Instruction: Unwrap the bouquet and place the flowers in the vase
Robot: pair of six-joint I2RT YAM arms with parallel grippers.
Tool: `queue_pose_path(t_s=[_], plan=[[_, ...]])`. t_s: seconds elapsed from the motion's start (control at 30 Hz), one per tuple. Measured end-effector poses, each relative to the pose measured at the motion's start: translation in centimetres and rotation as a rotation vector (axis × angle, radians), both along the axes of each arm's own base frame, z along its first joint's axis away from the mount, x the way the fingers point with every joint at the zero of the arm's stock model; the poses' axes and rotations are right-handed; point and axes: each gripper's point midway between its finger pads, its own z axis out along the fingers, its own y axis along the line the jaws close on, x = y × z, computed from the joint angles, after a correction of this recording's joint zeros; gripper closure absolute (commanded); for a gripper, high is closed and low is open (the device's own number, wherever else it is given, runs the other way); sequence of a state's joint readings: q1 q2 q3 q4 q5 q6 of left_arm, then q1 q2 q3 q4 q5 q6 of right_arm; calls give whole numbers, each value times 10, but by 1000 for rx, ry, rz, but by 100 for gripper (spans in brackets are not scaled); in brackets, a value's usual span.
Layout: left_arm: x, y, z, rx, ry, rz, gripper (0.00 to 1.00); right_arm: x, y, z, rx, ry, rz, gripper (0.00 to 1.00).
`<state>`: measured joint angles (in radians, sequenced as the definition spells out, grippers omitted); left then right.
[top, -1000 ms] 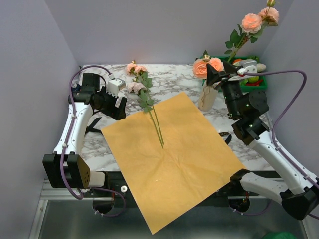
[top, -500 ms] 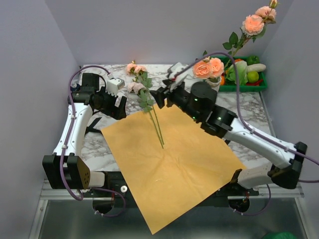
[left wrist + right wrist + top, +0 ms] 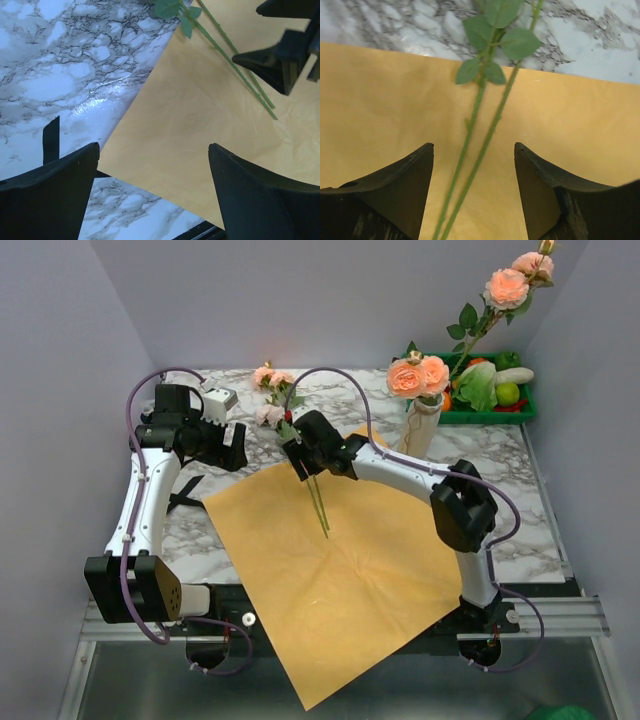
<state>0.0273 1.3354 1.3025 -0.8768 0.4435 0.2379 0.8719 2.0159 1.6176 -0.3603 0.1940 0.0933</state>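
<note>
The orange paper (image 3: 345, 550) lies unwrapped and flat on the marble table. Two loose flowers (image 3: 272, 400) lie with their heads on the marble and their green stems (image 3: 318, 502) on the paper. My right gripper (image 3: 300, 462) hovers open over those stems. In the right wrist view the stems (image 3: 487, 135) run between its fingers (image 3: 415, 170) with a gap on both sides. The vase (image 3: 418, 432) stands at the back right and holds roses (image 3: 420, 374) and one tall stem (image 3: 506, 286). My left gripper (image 3: 238, 445) is open and empty above the paper's left corner (image 3: 165, 125).
A black ribbon (image 3: 186, 490) lies on the marble left of the paper. A green crate of vegetables (image 3: 490, 400) sits in the back right corner behind the vase. The paper overhangs the table's near edge. In the left wrist view the right gripper's fingers (image 3: 272, 65) show beside the stems.
My right arm has swung from the vase at the back right across to the left and now stands over the stems on the paper. The left arm has shifted only slightly.
</note>
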Motion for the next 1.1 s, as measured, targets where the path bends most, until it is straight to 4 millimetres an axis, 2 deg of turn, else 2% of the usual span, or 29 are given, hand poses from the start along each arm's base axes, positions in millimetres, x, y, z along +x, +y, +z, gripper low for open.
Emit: queue_pose_path(t_s=[0.1,0.2,0.47,0.57,0.8,1.1], plan=[[2,0,1,-1,-7,4,1,24,-13,-16,-2,37,-72,33],[3,1,1,0,-14,7,1,40,-21,-23,8,60,-111,40],[3,2,-4,1,-19,9,1,78,4,-31,60,83,-121,53],[2,2,-6,0,-18,9,1,94,11,-37,66,89,-132,55],[3,3,-5,5,-26,8,1,98,-4,-66,18,158,-171,55],[6,5,-5,21,-40,7,1,99,-10,-69,19,176,-176,52]])
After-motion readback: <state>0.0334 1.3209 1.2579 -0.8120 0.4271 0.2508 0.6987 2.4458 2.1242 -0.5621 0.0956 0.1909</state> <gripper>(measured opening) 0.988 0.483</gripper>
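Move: The stem of the right-hand flower, at the wrapping paper's far edge, is about 10 cm straight ahead of the right hand and some 9 cm below it. The other flower's leaves are roughly 12 cm ahead and 4 cm left, the pale blossom about 20 cm ahead and 7 cm left, and the vase some 10 cm ahead and 24 cm right. From the idle left hand, that stem spot is about 14 cm ahead, 16 cm right and 18 cm below. The right hand reaches about 10 cm forward up the two stems to the paper's far edge, swinging a little right, then left and slightly right again, and sinks some 7 cm, mostly late in the reach, before settling low at the right-hand stem. Meanwhile the wrist tips down and turns clockwise by about 10 degrees each, and the fingers narrow from nearly three-quarters to about half open without shutting; the left finger ends just over or beside that stem, the other flower's leaves outside it, and contact can't be made out. ##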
